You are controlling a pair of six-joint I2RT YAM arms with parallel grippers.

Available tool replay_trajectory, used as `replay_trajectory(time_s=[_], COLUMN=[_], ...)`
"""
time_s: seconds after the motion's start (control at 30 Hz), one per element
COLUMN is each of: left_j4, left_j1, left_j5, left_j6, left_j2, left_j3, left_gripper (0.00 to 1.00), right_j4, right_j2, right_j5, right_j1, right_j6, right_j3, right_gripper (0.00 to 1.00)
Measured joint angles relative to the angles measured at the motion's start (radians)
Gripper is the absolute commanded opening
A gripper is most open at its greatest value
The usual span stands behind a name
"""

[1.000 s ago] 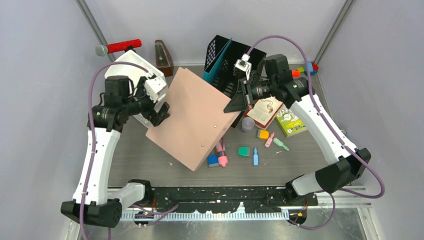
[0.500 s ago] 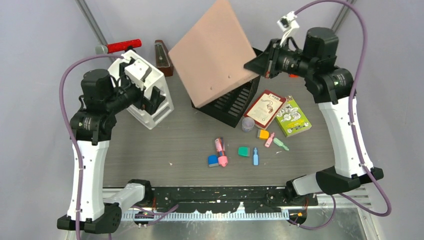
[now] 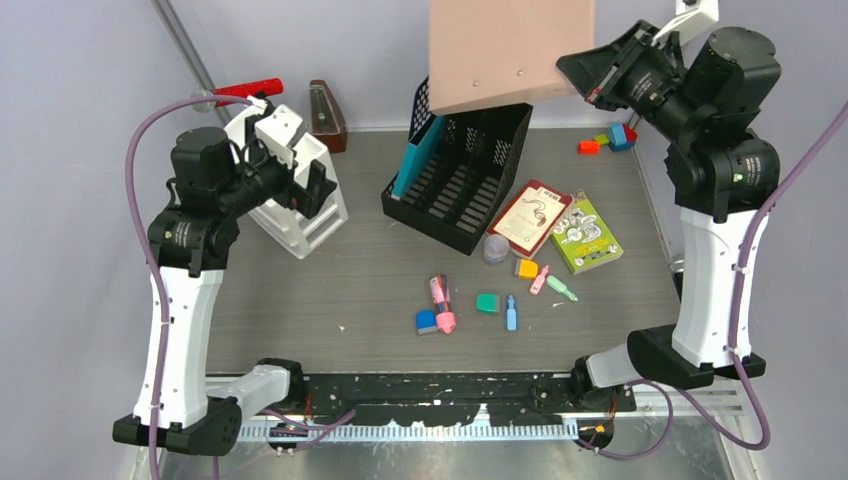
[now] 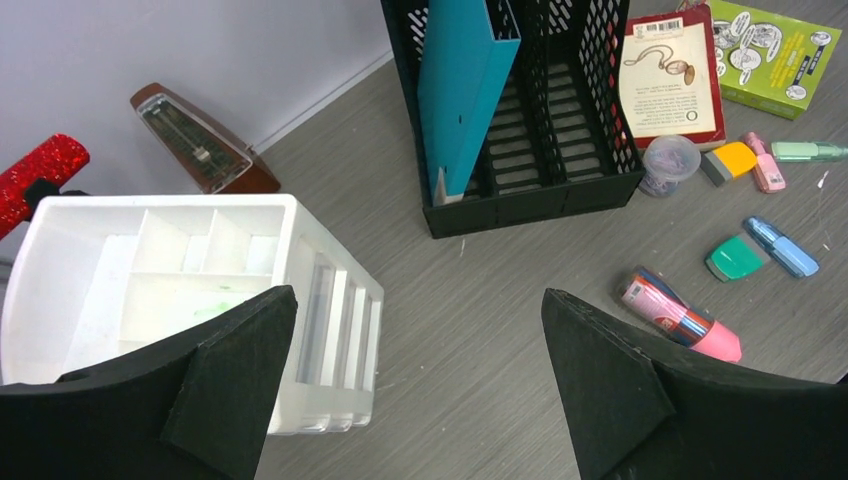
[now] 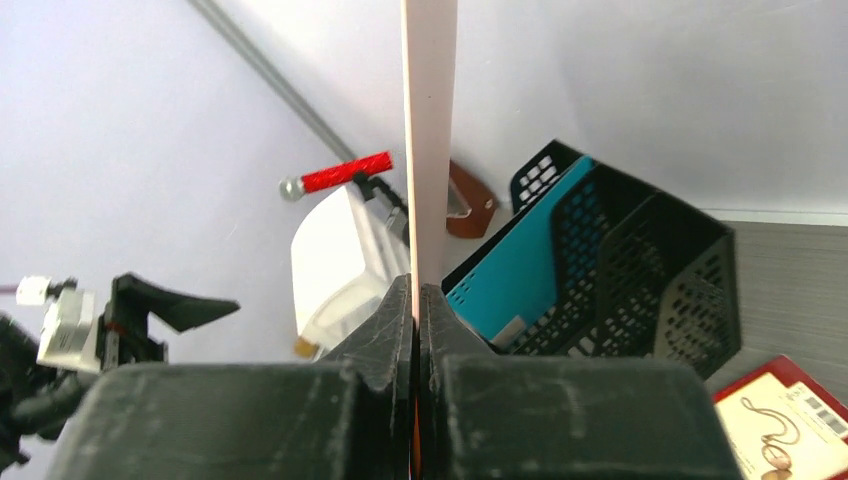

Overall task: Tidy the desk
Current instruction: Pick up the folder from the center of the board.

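Observation:
On the grey wood-grain desk [image 3: 330, 280] a black mesh file rack [image 3: 460, 185] lies tilted, with a teal folder [image 3: 418, 155] in one slot. My right gripper [image 3: 592, 82] is shut on the edge of a large pink folder [image 3: 510, 50] and holds it high over the rack's back. In the right wrist view the pink folder [image 5: 430, 120] stands edge-on, pinched between the fingers [image 5: 395, 320]. My left gripper [image 4: 415, 295] hangs open and empty over the desk, beside a white drawer organizer [image 4: 160, 270].
A red book [image 3: 535, 215] and a green book [image 3: 583, 232] lie right of the rack. Markers and erasers [image 3: 440, 310] are scattered mid-desk near a grey cup [image 3: 496, 247]. A metronome [image 3: 325, 115], a red-handled tool [image 3: 245, 92] and coloured blocks [image 3: 610, 137] sit along the back.
The right arm has lifted the pink folder higher and toward the back right over the rack. The left arm moved up, its gripper still open.

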State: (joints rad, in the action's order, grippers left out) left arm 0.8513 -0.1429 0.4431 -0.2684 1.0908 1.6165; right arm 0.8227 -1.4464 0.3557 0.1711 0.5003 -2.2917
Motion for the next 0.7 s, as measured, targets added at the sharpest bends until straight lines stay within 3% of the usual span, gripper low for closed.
replay_trajectory(time_s=[0.27, 0.5, 0.7], left_j4=[-0.055, -0.069, -0.13], left_j1=[-0.078, -0.396, -0.599], left_j5=[-0.05, -0.258, -0.422], left_j6=[-0.005, -0.084, -0.138], left_j2=[0.006, 0.05, 0.121], left_j3=[-0.001, -0.029, -0.054], left_gripper=[0.97, 0.97, 0.97], right_j4=[0.053, 0.029, -0.016], right_j2=[0.045, 0.185, 0.227], right_j5=[-0.155, -0.194, -0.166], right_j1=[-0.038, -0.064, -0.109], right_j6=[0.029, 0.09, 0.179], right_j3=[0.016, 0.256, 0.46], right_gripper=[0.0, 0.0, 0.0])
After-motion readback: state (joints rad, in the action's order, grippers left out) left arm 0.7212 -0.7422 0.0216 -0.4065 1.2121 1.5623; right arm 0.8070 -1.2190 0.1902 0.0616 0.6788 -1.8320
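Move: The pink folder is already in my right hand. The black file rack it is bound for is centred about 17 cm ahead of that hand, 9 cm to its left and 45 cm below; the red book lies some 10 cm ahead, 9 cm right and 55 cm down. My empty left hand has the rack roughly 21 cm ahead, 23 cm right and 30 cm below, and the white drawer box about 14 cm ahead, 12 cm left and 28 cm below. Keeping the folder's edge pinched, I shift my right hand some 5 cm right, then lower it about 9 cm towards the rack, turning clockwise and tipping its fingers down, each around 15 degrees. My left hand, wide open, sweeps about 12 cm right towards the rack's near-left corner, sinking a few centimetres late, rolling left side up and turning clockwise. ##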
